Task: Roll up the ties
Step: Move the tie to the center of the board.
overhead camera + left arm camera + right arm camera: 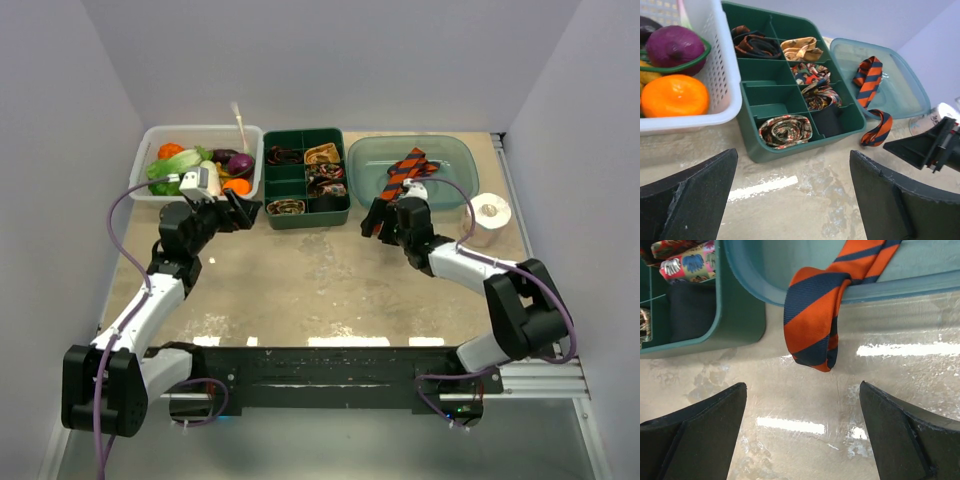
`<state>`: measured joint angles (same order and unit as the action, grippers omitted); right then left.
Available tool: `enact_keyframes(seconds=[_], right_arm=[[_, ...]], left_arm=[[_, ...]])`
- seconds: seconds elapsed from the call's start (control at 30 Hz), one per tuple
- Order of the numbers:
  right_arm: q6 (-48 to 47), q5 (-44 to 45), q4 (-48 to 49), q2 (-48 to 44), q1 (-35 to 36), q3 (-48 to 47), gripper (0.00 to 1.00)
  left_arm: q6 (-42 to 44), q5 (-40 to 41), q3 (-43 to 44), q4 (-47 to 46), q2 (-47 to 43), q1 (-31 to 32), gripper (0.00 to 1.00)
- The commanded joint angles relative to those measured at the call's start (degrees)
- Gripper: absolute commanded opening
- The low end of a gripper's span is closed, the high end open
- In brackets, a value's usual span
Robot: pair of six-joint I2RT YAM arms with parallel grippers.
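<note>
An orange-and-dark-blue striped tie (408, 168) lies in a teal bin (455, 195), and its folded end hangs over the near rim onto the table (812, 320). It also shows in the left wrist view (867, 82). Several rolled patterned ties sit in a green divided tray (307, 222), one of them in the front compartment (786, 130). My right gripper (378, 218) is open and empty just short of the tie's hanging end (802, 390). My left gripper (243, 210) is open and empty in front of the tray's near left corner (792, 165).
A white basket (150, 140) of fruit and vegetables stands left of the tray. A white paper roll (490, 215) stands right of the bin. White walls close in on both sides and at the back.
</note>
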<state>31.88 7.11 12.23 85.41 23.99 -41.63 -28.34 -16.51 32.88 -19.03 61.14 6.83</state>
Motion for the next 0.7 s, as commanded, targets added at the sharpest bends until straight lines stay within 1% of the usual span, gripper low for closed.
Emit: enact_keyframes(seconds=[0.0,0.1,0.17,0.23,0.27,0.37,0.5,0.67], right_arm=[[3.45,1.76,4.38,2.64,0.01,-0.03,0.98],[4.59,1.59,5.79,6.33,-0.17,-1.0,0.97],[5.21,1.15,7.62,8.01,-0.26,-1.61,0.93],[5.47,0.97,8.77,10.39,-0.26,-2.23,0.86],[5.56,0.97,9.56,11.09,-0.43,-2.4,0.78],[5.91,0.53,10.71,13.2,-0.61,-3.28,0.79],[5.74,0.27,12.64,13.47,-0.78,-3.11,0.78],[4.25,1.67,13.0,12.42,-0.78,-3.02,0.72]], left_arm=[[1.0,-4.14,1.92,-3.13,-0.33,0.03,1.0],[0.74,-6.42,2.01,-4.7,0.11,0.03,1.0],[0.39,-7.04,1.57,-5.58,0.11,0.03,1.0],[0.13,-7.39,1.48,-6.02,0.11,0.03,1.0],[0.12,-7.83,1.39,-6.11,0.11,0.03,1.0],[-0.05,-9.23,1.48,-6.72,0.2,0.03,1.0],[-0.31,-10.29,1.39,-7.51,0.46,0.03,1.0],[-0.49,-11.7,1.57,-7.87,0.91,0.03,1.0]])
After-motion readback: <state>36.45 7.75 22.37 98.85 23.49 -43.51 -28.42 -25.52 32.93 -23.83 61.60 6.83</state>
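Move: The orange-and-navy tie's end hangs over the tray's near rim, about 4 cm ahead of the open right hand, 1 cm to its left and 5 cm below. The tray's middle is some 16 cm ahead and 7 cm right of that hand; the green divided box's is roughly 14 cm ahead and 16 cm left, both about 5 cm lower. From the left hand, the tie's end lies about 27 cm right, 7 cm ahead and 17 cm below. Right hand sinks about 5 cm, then edges forward around the tie's hanging end, jaws narrowing; left drifts right. ##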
